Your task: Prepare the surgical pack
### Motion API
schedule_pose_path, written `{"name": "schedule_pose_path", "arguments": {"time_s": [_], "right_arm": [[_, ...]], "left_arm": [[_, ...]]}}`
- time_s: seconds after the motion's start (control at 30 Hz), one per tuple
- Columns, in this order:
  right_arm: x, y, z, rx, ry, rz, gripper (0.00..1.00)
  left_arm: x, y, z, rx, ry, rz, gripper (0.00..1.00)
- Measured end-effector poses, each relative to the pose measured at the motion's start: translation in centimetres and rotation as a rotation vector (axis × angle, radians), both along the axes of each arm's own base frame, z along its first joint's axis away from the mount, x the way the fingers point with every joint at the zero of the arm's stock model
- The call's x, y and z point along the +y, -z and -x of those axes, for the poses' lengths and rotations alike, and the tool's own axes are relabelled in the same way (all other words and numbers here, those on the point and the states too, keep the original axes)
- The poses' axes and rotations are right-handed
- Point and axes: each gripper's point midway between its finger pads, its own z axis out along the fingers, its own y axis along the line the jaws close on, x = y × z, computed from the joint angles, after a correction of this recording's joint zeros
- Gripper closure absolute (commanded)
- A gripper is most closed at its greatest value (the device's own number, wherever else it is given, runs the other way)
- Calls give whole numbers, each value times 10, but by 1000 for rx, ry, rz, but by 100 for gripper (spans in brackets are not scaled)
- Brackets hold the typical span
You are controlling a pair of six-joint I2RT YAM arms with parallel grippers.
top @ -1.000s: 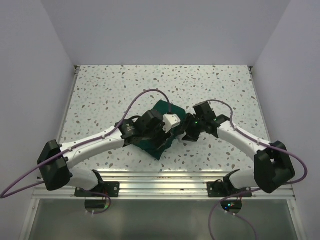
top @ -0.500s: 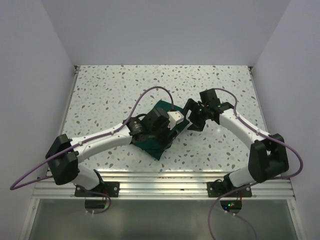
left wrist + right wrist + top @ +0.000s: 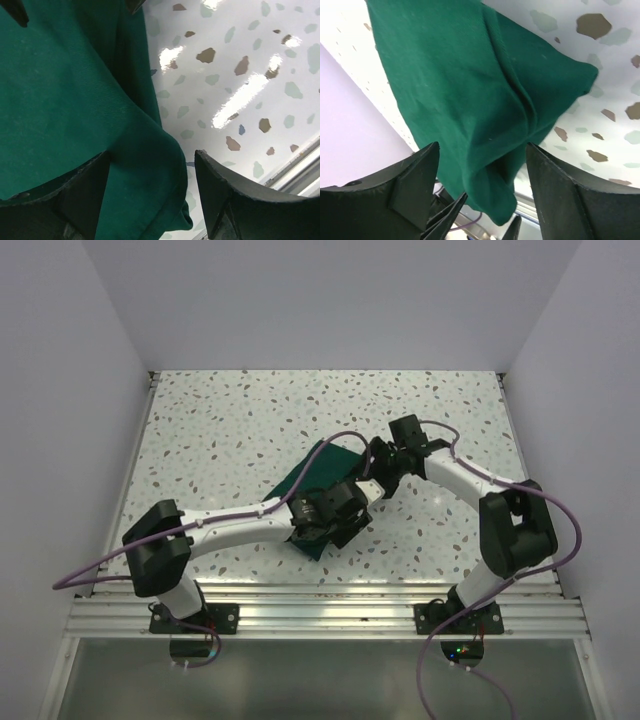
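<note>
The surgical pack (image 3: 315, 477) is a folded dark green cloth bundle lying in the middle of the speckled table. My left gripper (image 3: 346, 521) hangs low over its near right edge. In the left wrist view the left gripper (image 3: 152, 155) stands open, with the pack's rounded folded edge (image 3: 150, 165) lying between the fingers without being pinched. My right gripper (image 3: 377, 466) is at the pack's right corner. It is open too (image 3: 482, 146), and a loose green fold (image 3: 495, 190) sags between its wide jaws.
The speckled table (image 3: 230, 430) stretches around the bundle. An aluminium rail (image 3: 330, 605) runs along the near edge, and it also shows in the left wrist view (image 3: 305, 170). Purple cables (image 3: 330, 438) arch over both arms. White walls close in left, right and back.
My left arm has stretched further right along the bundle's near side. The right gripper has moved toward the table's far side, to the pack's corner. Both grippers have opened wider.
</note>
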Motion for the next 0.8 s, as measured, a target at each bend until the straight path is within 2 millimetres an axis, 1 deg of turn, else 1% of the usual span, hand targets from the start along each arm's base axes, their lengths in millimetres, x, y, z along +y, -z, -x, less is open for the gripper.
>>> {"name": "schedule_pose_path", "arguments": {"time_s": [0.1, 0.23, 0.27, 0.33, 0.37, 0.4, 0.47, 0.5, 0.6, 0.8], "right_arm": [[3, -2, -5, -15, 9, -16, 31], [5, 5, -10, -13, 11, -21, 40], [6, 7, -10, -9, 11, -19, 47], [5, 12, -12, -4, 9, -16, 59], [4, 15, -12, 1, 13, -15, 77], [2, 18, -11, 2, 8, -9, 83], [-2, 21, -10, 13, 13, -4, 90], [-4, 22, -10, 14, 12, -3, 99], [-8, 22, -9, 13, -10, -10, 100], [-22, 21, -3, 20, -71, -23, 100]], "left_arm": [[6, 5, -5, -17, -36, -30, 38], [13, 11, -6, -22, -60, -64, 52], [16, 13, -6, -20, -65, -72, 55], [19, 18, -3, -11, -75, -78, 68], [22, 21, -2, -6, -77, -85, 75], [25, 25, 0, 0, -79, -94, 86], [28, 29, 1, 6, -85, -102, 95], [29, 30, 2, 9, -90, -100, 100], [30, 30, 3, 8, -93, -84, 100], [30, 28, 5, 0, -93, -45, 100]]}}
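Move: Just under the left hand, about 3 cm down and 2 cm to its left, is the near end of the green drape's folded right-hand edge. That edge's far end sits about 2 cm below the right hand and 1 cm ahead of it. The drape bundle's middle is some 9 cm ahead of the left hand and 6 cm left, 4 cm down; its near corner is about 6 cm back, 5 cm left and 4 cm down. Sinking onto the drape with half-open fingers, both hands shut on its folded edge: the left slides about 3 cm left and 3 cm down, then keeps its pinch near the close end. The right dips some 2 cm while easing forward, pinches the far end, then draws it about 2 cm to the right, away from the bundle. ##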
